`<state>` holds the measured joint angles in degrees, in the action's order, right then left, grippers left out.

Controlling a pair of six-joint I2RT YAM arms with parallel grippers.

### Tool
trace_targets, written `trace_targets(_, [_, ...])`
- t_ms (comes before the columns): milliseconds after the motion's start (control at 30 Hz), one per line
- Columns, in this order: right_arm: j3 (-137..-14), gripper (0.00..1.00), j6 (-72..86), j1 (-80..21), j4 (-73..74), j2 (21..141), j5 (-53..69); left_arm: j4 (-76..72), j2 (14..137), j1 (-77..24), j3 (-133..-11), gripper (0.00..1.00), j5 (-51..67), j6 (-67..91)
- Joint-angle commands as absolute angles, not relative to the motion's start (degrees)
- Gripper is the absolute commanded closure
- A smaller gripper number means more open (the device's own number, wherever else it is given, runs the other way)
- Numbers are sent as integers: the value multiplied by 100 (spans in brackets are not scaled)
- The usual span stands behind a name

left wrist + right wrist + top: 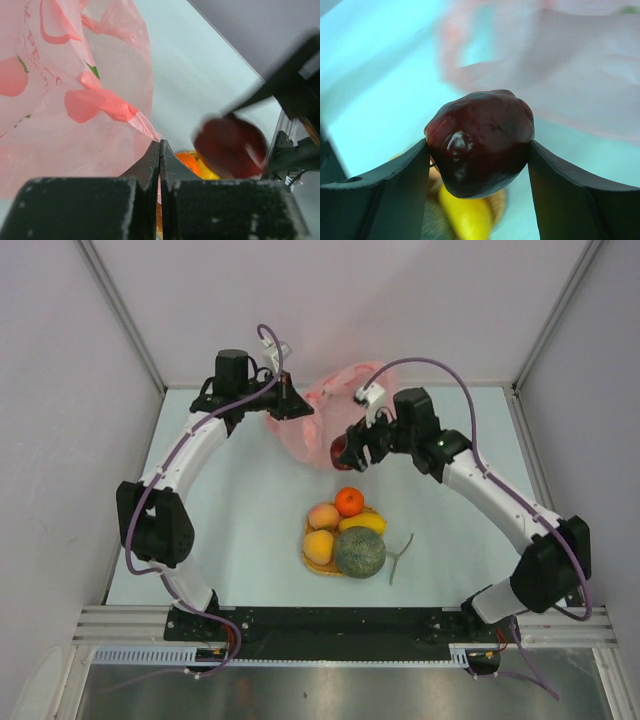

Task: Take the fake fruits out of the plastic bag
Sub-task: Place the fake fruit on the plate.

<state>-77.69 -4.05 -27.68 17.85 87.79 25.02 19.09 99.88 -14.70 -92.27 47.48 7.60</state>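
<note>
The pink plastic bag (322, 410) lies crumpled at the back of the table. My left gripper (297, 405) is shut on its edge, and a strip of pink film (148, 131) runs into the closed jaws of the left gripper (160, 150). My right gripper (347, 452) is shut on a dark red apple (480, 137), held off the table just in front of the bag; the apple (230, 147) looks blurred in the left wrist view. Four fake fruits rest on a woven mat (309, 562): a netted melon (359, 552), a yellow mango (363, 523), an orange (349, 501) and a peach (322, 515).
Another orange-yellow fruit (319, 545) sits on the mat's left side. A thin grey-green stem (400, 556) lies on the table right of the melon. White walls enclose the table on three sides, and the arm bases stand at the near edge.
</note>
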Motion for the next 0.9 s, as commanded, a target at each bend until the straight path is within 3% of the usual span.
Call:
trace_targets(0, [-7323,82,-1588,-3732,2512,7938,2602,1626,9589,-1450,-8983,100,4456,826])
trace_targets(400, [-6987,82,-2461,-4720,2989,7874,2127,1547,8623,-1468,-8140,100,4236,668])
trace_targets(533, [-6935,84,-1804,-4773,2664,8024,1040,1538,8306,-1485,-7884,100,4210,668])
trace_targets(567, [-6917,89,-1576,-4772,2620,8024,776,1538,8262,-1485,-7840,100,4201,668])
trace_targets(867, [-6917,84,315,-5141,2830,8226,-614,1591,8024,-1485,-7761,100,4184,598])
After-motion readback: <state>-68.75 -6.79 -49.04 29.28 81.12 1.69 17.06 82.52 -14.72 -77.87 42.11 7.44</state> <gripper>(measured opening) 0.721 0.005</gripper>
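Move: Below and behind the right hand, which already holds the dark red fruit, the plate's middle lies about 8 cm back, 5 cm to its left and 21 cm down. From that hand the orange is 1 cm ahead and 3 cm left, the peach 3 cm back and 9 cm left, the yellow mango 3 cm back and straight below, and the melon 15 cm back, level sideways. From the left hand the plate is some 14 cm back, 11 cm right, 25 cm down. Carrying the dark red fruit still gripped, the right hand sweeps quickly back about 14 cm and slightly left, away from the bag, then sinks some 6 cm over the plate while easing 3 cm forward. The wrist swings counter-clockwise and back as the fingers tip lower by about 20 degrees. The left, shut on the bag's edge, dips, then draws it back about 5 cm and up. ##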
